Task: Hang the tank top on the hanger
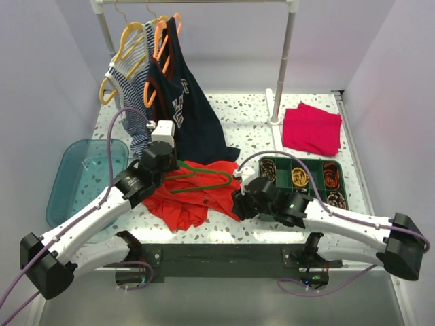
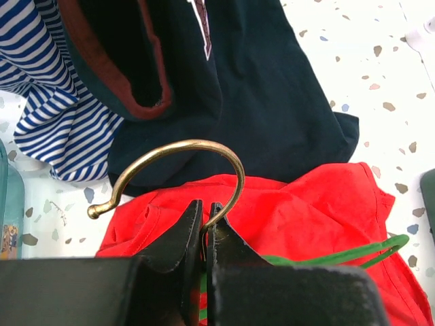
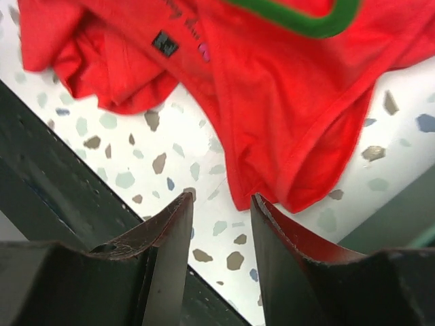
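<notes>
The red-orange tank top (image 1: 194, 190) lies crumpled on the table between my arms. The green hanger (image 1: 204, 178) is held up over it. My left gripper (image 1: 165, 161) is shut on the hanger's brass hook (image 2: 178, 170), pinching its stem well above the tank top (image 2: 285, 210); a green arm of the hanger (image 2: 353, 252) runs off to the right. My right gripper (image 1: 239, 198) is open and empty, a little way above the table near the tank top's right edge. The hanger's green end (image 3: 306, 19) shows at the top of the right wrist view.
A navy lettered tank top (image 1: 187, 109) and a striped garment (image 1: 136, 88) hang on orange and yellow hangers from the rack (image 1: 282, 61). A teal bin (image 1: 81, 178) is at left, a compartment tray (image 1: 306, 178) at right, a folded magenta cloth (image 1: 311, 129) at back right.
</notes>
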Action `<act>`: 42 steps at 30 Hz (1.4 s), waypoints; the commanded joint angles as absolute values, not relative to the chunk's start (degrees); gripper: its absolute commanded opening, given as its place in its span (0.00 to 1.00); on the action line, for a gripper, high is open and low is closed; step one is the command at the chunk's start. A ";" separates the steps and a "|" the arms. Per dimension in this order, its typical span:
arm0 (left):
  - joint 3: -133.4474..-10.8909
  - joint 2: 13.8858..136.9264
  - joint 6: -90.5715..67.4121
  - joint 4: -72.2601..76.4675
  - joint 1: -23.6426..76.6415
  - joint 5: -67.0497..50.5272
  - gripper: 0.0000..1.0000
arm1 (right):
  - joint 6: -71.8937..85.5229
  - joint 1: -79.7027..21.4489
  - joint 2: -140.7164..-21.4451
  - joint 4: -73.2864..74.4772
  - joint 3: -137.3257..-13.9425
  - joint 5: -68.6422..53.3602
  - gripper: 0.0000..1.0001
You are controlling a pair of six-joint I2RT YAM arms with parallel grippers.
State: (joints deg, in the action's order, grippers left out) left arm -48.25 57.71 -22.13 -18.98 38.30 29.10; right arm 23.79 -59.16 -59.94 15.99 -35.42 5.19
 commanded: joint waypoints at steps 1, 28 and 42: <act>-51.94 57.66 -23.64 -17.31 38.14 31.46 0.00 | 22.94 -63.89 -65.72 15.47 -39.29 10.81 0.43; -53.00 56.08 -22.94 -18.72 37.97 29.53 0.00 | 22.41 -65.65 -79.73 13.88 -43.24 19.77 0.09; -52.30 52.38 -21.62 -19.77 38.06 30.32 0.00 | 24.70 -53.36 -77.51 19.16 -49.83 10.90 0.00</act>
State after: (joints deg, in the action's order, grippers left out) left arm -50.50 54.08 -21.96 -21.08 38.28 28.88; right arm 23.57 -55.70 -77.89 18.26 -46.44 14.28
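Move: The red tank top's near right-hand corner lies about 8 cm below the right hand, some 1 cm ahead and 1 cm to its left. The free end of the green hanger is about 9 cm ahead and 3 cm to the left, roughly level; the green crate's middle is 7 cm ahead, 21 cm to the right and 6 cm down. From the left hand, holding the hanger by its hook, that corner is about 14 cm back, 22 cm right and 18 cm below. The right hand sinks about 7.5 cm almost straight down onto the red tank top's near right-hand corner, its part-open fingers tipping some 20 degrees steeper, and shuts them on the cloth in a pinch. Keeping hold, it then rises about 5 cm and reaches roughly as far forward towards the hanger's free end, easing back part of the tilt, while the left hand keeps the hook gripped and raises the hanger about 3 cm. ##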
